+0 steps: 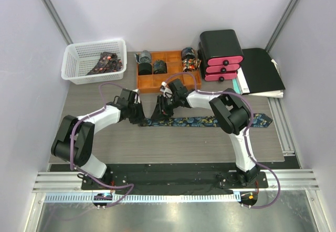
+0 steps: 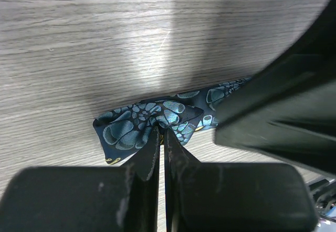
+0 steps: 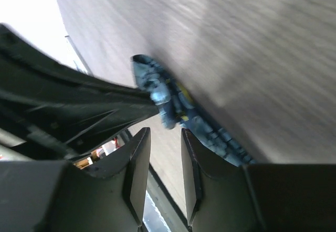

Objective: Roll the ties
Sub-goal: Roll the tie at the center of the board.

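A dark navy tie (image 1: pixel 210 122) with a teal and gold pattern lies stretched flat across the middle of the table, its pointed end at the right. My left gripper (image 2: pixel 161 133) is shut on the bunched left end of the tie (image 2: pixel 139 126), pinching the fabric at its fingertips. Close beside it on the right, my right gripper (image 3: pixel 165 135) stands open with nothing between its fingers. The tie's folded end (image 3: pixel 163 98) sits just beyond those fingertips. In the top view the left gripper (image 1: pixel 143 117) and right gripper (image 1: pixel 159 112) nearly touch over that end.
A white basket (image 1: pixel 79 59) at the back left holds loose ties. An orange tray (image 1: pixel 157 82) behind the grippers carries rolled ties (image 1: pixel 144 59). A black and pink drawer unit (image 1: pixel 220 53) and a black folder (image 1: pixel 260 69) stand at the back right.
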Controlling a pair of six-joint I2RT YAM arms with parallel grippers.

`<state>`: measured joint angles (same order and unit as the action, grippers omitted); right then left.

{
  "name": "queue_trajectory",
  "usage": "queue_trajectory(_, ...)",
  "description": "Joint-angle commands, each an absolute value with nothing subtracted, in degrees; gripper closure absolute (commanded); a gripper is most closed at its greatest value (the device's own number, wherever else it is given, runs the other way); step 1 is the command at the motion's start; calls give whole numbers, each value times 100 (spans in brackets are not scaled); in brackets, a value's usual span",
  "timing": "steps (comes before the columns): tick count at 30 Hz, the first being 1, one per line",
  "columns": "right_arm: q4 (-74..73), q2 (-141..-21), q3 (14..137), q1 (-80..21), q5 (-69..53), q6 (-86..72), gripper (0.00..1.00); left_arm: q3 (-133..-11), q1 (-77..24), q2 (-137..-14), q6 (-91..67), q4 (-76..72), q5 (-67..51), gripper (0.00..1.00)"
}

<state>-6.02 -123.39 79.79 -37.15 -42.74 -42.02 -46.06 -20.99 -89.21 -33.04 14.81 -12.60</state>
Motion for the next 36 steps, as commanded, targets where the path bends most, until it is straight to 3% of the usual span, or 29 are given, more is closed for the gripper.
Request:
queue_trajectory(1, -536, -12585, 8103, -3744, -4219, -4237, 66, -4816, -2118, -8982, -3498, 1292, -1424, 100)
queue_trajectory(12, -369, -12700, 8068, -3753, -4271, -4368, 67, -4834, -2118, -9140, -3603, 1213, -1432, 100)
queue_trajectory(15, -352, -12718, 8077, -3753, -4245, -4359, 75, -4852, -2127, -9255, -3647, 1134, -1547, 98)
queue_trajectory(19, -544, -12753, 8095, -3744, -4105, -4176, 94, -4948, -2074, -9168, -3385, 1256, -1845, 81)
queue_trajectory(22, -791, -12797, 8139, -3744, -4017, -4035, 99, -4983, -1899, -8799, -3034, 1529, -2065, 69)
queue_trajectory(27, -940, -12832, 8156, -3718, -3981, -3911, 99, -5325, -1618, -8254, -672, 2685, -2389, 49)
queue_trajectory(33, -941, -12867, 8156, -3700, -4008, -3885, 99, -5335, -1512, -8068, 2804, 3471, -3198, 40)
queue_trajectory(36, -940, -12902, 8165, -3700, -4008, -3876, 99, -5247, -1512, -8191, 3733, 3498, -3410, 40)
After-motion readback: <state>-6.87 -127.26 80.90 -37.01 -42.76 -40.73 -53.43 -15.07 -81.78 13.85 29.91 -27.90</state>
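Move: The tie's folded left end is already pinched in the left hand's shut fingers, its middle about 1 cm to their left and 1 cm below. From the half-open right hand that end lies some 5 cm left, level fore and aft, and 4 cm down. The orange organizer is about 21 cm ahead of the left hand and 12 cm to its right; the white basket about 25 cm ahead and 20 cm left. Straight down about 2.5 cm, the right hand brings its parted fingers onto the tie just right of the left hand's pinch and closes them on the fold, then keeps hold. The left hand barely shifts until then; it opens wide, comes free and rises some 6 cm with a little leftward drift, turning about 40 degrees clockwise and tipping up. ##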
